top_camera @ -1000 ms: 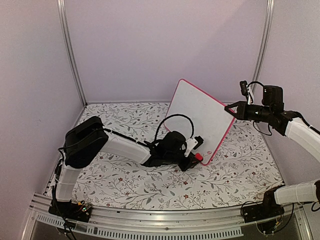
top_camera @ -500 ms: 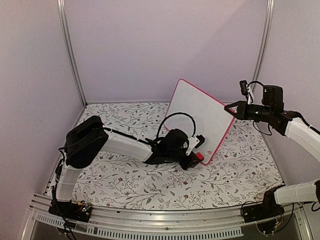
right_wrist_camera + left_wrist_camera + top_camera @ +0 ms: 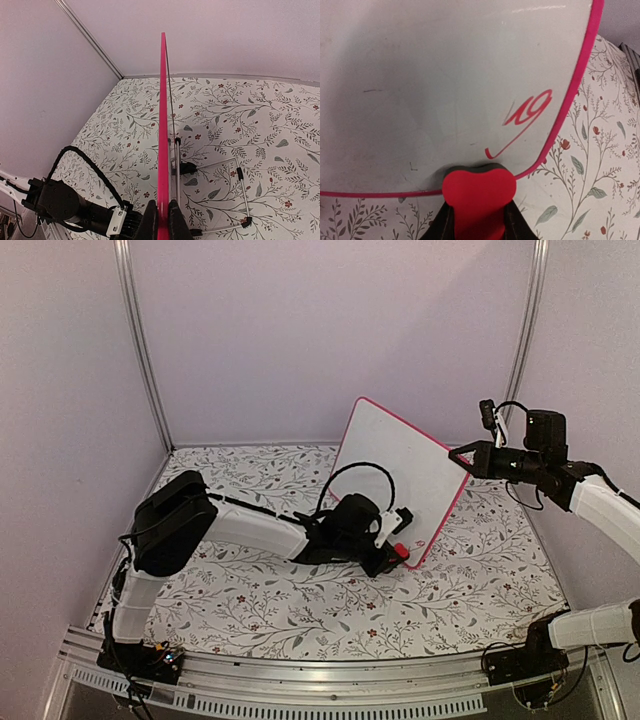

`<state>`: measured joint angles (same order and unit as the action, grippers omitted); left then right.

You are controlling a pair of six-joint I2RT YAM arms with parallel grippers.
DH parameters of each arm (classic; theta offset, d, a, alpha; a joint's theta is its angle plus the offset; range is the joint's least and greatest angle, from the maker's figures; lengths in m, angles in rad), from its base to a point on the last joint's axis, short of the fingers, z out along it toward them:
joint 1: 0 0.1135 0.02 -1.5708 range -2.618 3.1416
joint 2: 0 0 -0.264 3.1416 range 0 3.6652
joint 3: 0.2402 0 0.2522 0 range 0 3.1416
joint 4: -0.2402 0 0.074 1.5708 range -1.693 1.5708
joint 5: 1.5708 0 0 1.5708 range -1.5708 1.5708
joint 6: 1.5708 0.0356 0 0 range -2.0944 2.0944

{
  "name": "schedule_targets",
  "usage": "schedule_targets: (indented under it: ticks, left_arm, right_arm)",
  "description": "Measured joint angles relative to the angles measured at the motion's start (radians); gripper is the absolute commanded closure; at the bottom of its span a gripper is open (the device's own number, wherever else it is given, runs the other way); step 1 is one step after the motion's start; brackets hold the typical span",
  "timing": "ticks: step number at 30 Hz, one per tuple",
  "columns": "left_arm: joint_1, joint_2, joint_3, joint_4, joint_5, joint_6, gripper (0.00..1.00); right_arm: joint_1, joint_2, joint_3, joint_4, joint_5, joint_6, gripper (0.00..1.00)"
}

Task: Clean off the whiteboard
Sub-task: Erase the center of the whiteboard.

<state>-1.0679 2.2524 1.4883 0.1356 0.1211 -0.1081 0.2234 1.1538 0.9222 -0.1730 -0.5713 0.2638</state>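
The whiteboard (image 3: 398, 472), white with a pink frame, stands tilted on its lower edge on the floral table. My right gripper (image 3: 461, 457) is shut on its right corner; in the right wrist view the board (image 3: 163, 100) is edge-on between the fingers (image 3: 151, 222). My left gripper (image 3: 392, 538) is shut on a red eraser (image 3: 399, 552) at the board's lower corner. In the left wrist view the eraser (image 3: 479, 190) presses on the whiteboard (image 3: 435, 70) at its bottom edge. Red handwriting (image 3: 527, 112) sits just above and right of the eraser.
A wire stand with black feet (image 3: 216, 192) lies on the table behind the board. The left arm and its black cable (image 3: 350, 480) stretch across the floral cloth (image 3: 280, 600). Lilac walls and metal posts (image 3: 140, 350) close in the sides and back.
My left gripper with the eraser has barely moved. The right gripper and the board have stayed still.
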Motion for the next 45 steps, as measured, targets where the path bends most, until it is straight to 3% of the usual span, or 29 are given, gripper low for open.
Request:
schedule_targets:
  ticks: [45]
  left_arm:
    - [-0.008, 0.0, 0.1, -0.007, 0.054, 0.031, 1.0]
  right_arm:
    - [-0.003, 0.007, 0.0, 0.012, 0.001, -0.003, 1.0]
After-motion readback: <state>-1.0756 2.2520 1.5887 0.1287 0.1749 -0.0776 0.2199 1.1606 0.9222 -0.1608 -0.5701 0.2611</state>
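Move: The left hand still holds the red eraser at the whiteboard's bottom edge. The last red scribble lies about 5 cm to its right, 1 cm ahead and some 3 cm above. The board's lower right corner is about 5 cm right, 1 cm back and 2 cm lower; the corner the right fingers grip is roughly 17 cm right, 7 cm ahead and 22 cm above. From the right hand, the scribble lies about 12 cm left, 6 cm back and 19 cm below. Up and to the right, the left hand takes the gripped eraser about 5 cm over the board's face, from the bottom edge onto the last scribble and close to the right frame, then stops there. The wrist turns only some 5 degrees, the felt staying on the board. The right hand stays put, keeping its pinch on the upper right corner. ##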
